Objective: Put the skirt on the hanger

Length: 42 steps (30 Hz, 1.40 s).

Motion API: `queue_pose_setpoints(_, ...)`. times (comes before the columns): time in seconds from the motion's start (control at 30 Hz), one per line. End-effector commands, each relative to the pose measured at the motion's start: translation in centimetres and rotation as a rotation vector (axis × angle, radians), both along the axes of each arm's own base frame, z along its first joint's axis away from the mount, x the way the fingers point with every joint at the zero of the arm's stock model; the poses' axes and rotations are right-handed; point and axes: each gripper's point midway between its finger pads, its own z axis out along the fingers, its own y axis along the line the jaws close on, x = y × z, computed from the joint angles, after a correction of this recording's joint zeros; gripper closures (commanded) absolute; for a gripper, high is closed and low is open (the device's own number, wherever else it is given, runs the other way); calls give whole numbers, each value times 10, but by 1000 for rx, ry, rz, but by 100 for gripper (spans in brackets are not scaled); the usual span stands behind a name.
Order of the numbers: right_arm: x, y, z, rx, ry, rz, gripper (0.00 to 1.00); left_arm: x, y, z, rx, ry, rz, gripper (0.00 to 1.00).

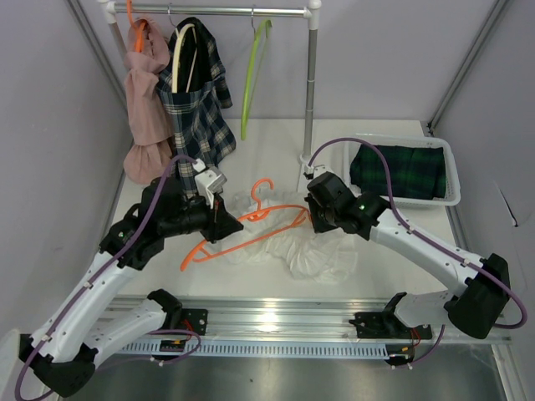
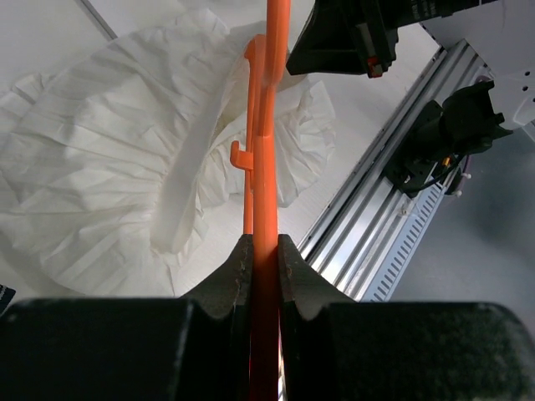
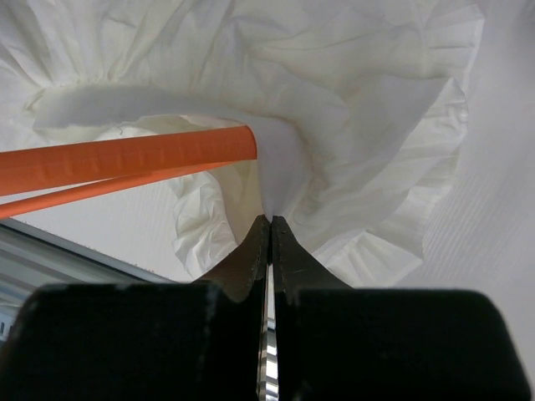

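Note:
A crumpled white skirt [image 1: 322, 255] lies mid-table. An orange hanger [image 1: 251, 224] rests across it, hook pointing to the back. My left gripper [image 1: 219, 219] is shut on the hanger's bar; in the left wrist view the orange hanger [image 2: 266, 167] runs straight out from between the jaws [image 2: 265, 251] over the white skirt [image 2: 109, 167]. My right gripper [image 1: 313, 209] is shut on a fold of the skirt's waistband; in the right wrist view the white skirt [image 3: 368, 109] rises from the closed gripper tips [image 3: 270, 220], and the hanger's orange end [image 3: 134, 156] pokes into the cloth just left of them.
A rail [image 1: 226, 10] at the back carries a pink garment [image 1: 146, 109], a plaid garment [image 1: 196, 100] and a bare green hanger [image 1: 253, 75]. Its post [image 1: 311, 92] stands behind my right gripper. A white basket [image 1: 451, 180] holding dark green plaid cloth sits at right.

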Motion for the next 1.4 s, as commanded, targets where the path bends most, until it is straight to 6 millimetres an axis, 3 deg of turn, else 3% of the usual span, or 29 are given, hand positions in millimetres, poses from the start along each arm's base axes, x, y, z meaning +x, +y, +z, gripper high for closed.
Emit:
queue_pose_setpoints(0.0,-2,-6,10,-6,-32,-3,98,6,-2,33,-34,-101,-7,100)
queue_pose_setpoints(0.23,0,-4,20,9,-59,-4,98,-7,-22,4,-56,-7,-131,100)
queue_pose_setpoints(0.4,13,0,40,2,-97,-12,97,-16,-31,-18,-22,32,-173,100)
queue_pose_setpoints(0.73,7,21,80,57,-139,48,98,-3,-47,-18,-44,14,-176,100)
queue_pose_setpoints(0.87,-4,24,90,60,-149,56,98,18,-51,-18,-30,-7,-106,100)
queue_pose_setpoints(1.03,-19,21,89,65,-139,50,97,28,-61,-5,-104,-57,-92,100)
queue_pose_setpoints(1.1,-22,16,77,45,-128,45,96,23,-67,-2,-136,-48,-135,100)
queue_pose_setpoints(1.17,-24,14,62,24,-106,44,97,27,-74,-12,-140,-26,-144,100)
queue_pose_setpoints(1.37,-29,22,49,80,-112,61,96,24,-97,-50,-146,49,-201,100)
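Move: The left hand grips the orange hanger; the skirt's waistband, where it is to go in, lies about 14 cm to its right, 3 cm ahead and 9 cm below. The right hand already pinches that waistband, and the hanger's entering end is some 2 cm ahead of it and 1 cm to its left, 1 cm above. From the right hand, the white rail foot is about 18 cm ahead and 3 cm left; the basket lies roughly 20 cm ahead and 22 cm right. Still gripping the hanger, the left hand feeds its end deeper into the skirt's waistband, going about 8 cm right and 5 cm down with a small dip back and then forward, turning slightly clockwise. The right hand keeps its pinch on the waistband, lifts it about 7 cm, then draws it back some 3 cm while sinking partway, against the incoming hanger. ##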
